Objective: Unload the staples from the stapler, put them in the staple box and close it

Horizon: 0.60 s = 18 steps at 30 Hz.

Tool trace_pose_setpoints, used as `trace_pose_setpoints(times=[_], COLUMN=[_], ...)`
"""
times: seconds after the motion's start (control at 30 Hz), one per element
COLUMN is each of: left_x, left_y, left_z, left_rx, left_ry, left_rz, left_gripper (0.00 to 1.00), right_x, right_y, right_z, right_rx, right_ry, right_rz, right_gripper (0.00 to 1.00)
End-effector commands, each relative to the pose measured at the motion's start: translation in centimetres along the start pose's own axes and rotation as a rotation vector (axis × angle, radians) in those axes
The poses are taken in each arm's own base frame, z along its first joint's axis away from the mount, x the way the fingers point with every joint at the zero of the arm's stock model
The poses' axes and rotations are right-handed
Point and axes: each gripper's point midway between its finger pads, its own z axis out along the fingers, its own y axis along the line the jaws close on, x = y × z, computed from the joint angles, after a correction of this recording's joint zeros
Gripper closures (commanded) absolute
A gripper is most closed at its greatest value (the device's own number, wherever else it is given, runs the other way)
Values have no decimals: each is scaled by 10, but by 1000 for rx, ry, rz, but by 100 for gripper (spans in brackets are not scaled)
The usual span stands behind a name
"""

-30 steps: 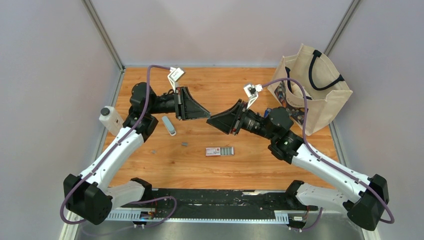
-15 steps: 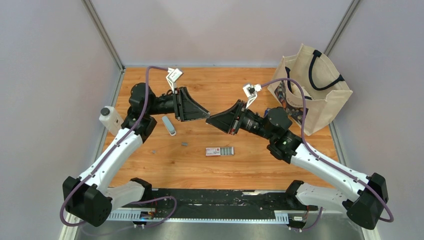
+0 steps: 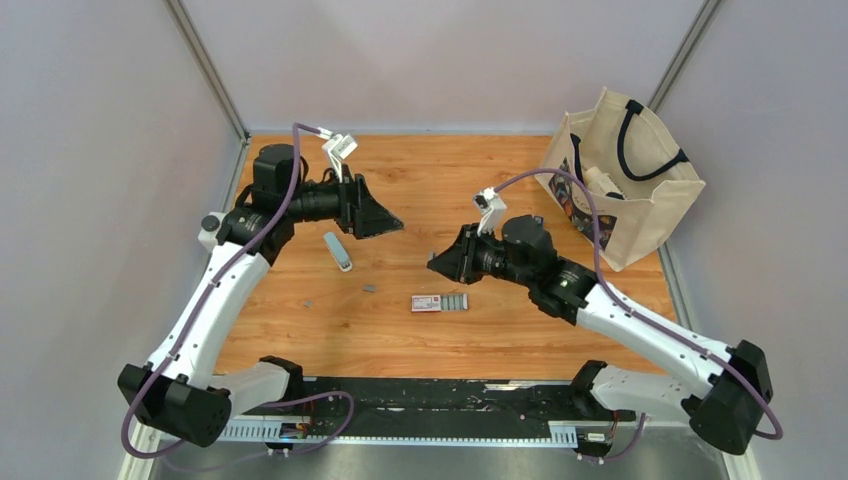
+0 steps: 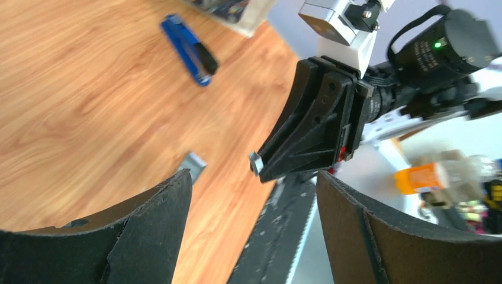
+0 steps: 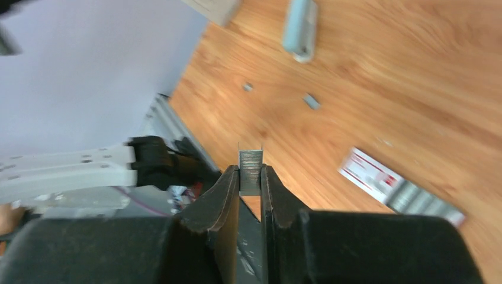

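Note:
My right gripper (image 3: 434, 262) is shut on a short silver-grey strip of staples (image 5: 250, 163), which sticks out past its fingertips above the table. More staples (image 3: 457, 301) lie in strips against a pink-and-white box (image 3: 427, 303); both also show in the right wrist view, the staples (image 5: 423, 202) and the box (image 5: 370, 171). The dark-blue stapler (image 4: 189, 50) lies on the wood in the left wrist view; in the top view my right arm hides it. My left gripper (image 3: 393, 226) is open and empty, its jaws (image 4: 253, 174) wide apart and facing the right gripper (image 4: 308, 127).
A light blue-grey bar (image 3: 338, 250) lies left of centre. Small grey staple bits (image 3: 369, 288) lie near it. A canvas tote bag (image 3: 620, 180) stands at the back right. A white bottle (image 3: 212, 232) stands by the left wall. A black rail (image 3: 430, 395) runs along the near edge.
The two grippers, nearly tip to tip before, have drawn apart. My right gripper has dropped nearer and lower toward the box. My left arm has pulled back to the left.

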Motion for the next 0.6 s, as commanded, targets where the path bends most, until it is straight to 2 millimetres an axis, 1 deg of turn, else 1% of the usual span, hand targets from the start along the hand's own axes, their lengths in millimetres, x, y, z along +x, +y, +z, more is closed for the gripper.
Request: trace_pose_setpoints(times=[0.0,0.13,0.2,0.27,0.37,0.47,0.5,0.53,0.57], left_x=[32,52,61,66,74,80,81,84,86], left_y=[45,67,76,79,81,82,84,88,93], left_z=[-13,-20,-24,-28,-33,-35,-35,-36,-37], left_rx=[-194,-268,-301,-318,-326,-323,-330,-347,-370], left_ry=[144,200,217,234,256,259,259,266,272], left_rz=[150,224,244,264,292,317,319,306,290], left_gripper=[15,15,15,15,15,14,17,21,30], right_x=[40,56,63,68,77,92,97,97,100], right_y=[-67,-98,-113,-127,-141,-151,-154,-154,-155], right_z=[4,11,13,14,18,24,25,26,27], right_rx=[306,441,518,604,701,800,834,865,894], right_ry=[146,149,147,151,184,235,250,246,247], right_rz=[4,8,16,20,14,-24,-46,-66,-86], right_gripper=[95,95,98,100,100,100,100,100,100])
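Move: The staple strip pinched in my right hand is going to the open staple box, which lies about 4 cm ahead of that hand, 2 cm to its right and some 22 cm below. From my empty left hand, the loose staple strip is about 3 cm ahead, 8 cm to the left and 30 cm down, with the light-blue stapler some 12 cm ahead and 15 cm left. The box is roughly level with that hand, 7 cm to its right. I keep the staple strip pinched and bring my right hand down fast, about 18 cm and slightly to the right, to just above the staple box, tipping the fingers steeply down and swinging them clockwise so they point forward and down. Meanwhile my left hand, fingers staying open, sinks some 11 cm and goes about 5 cm left towards the loose strip, its fingertips tilting down. ##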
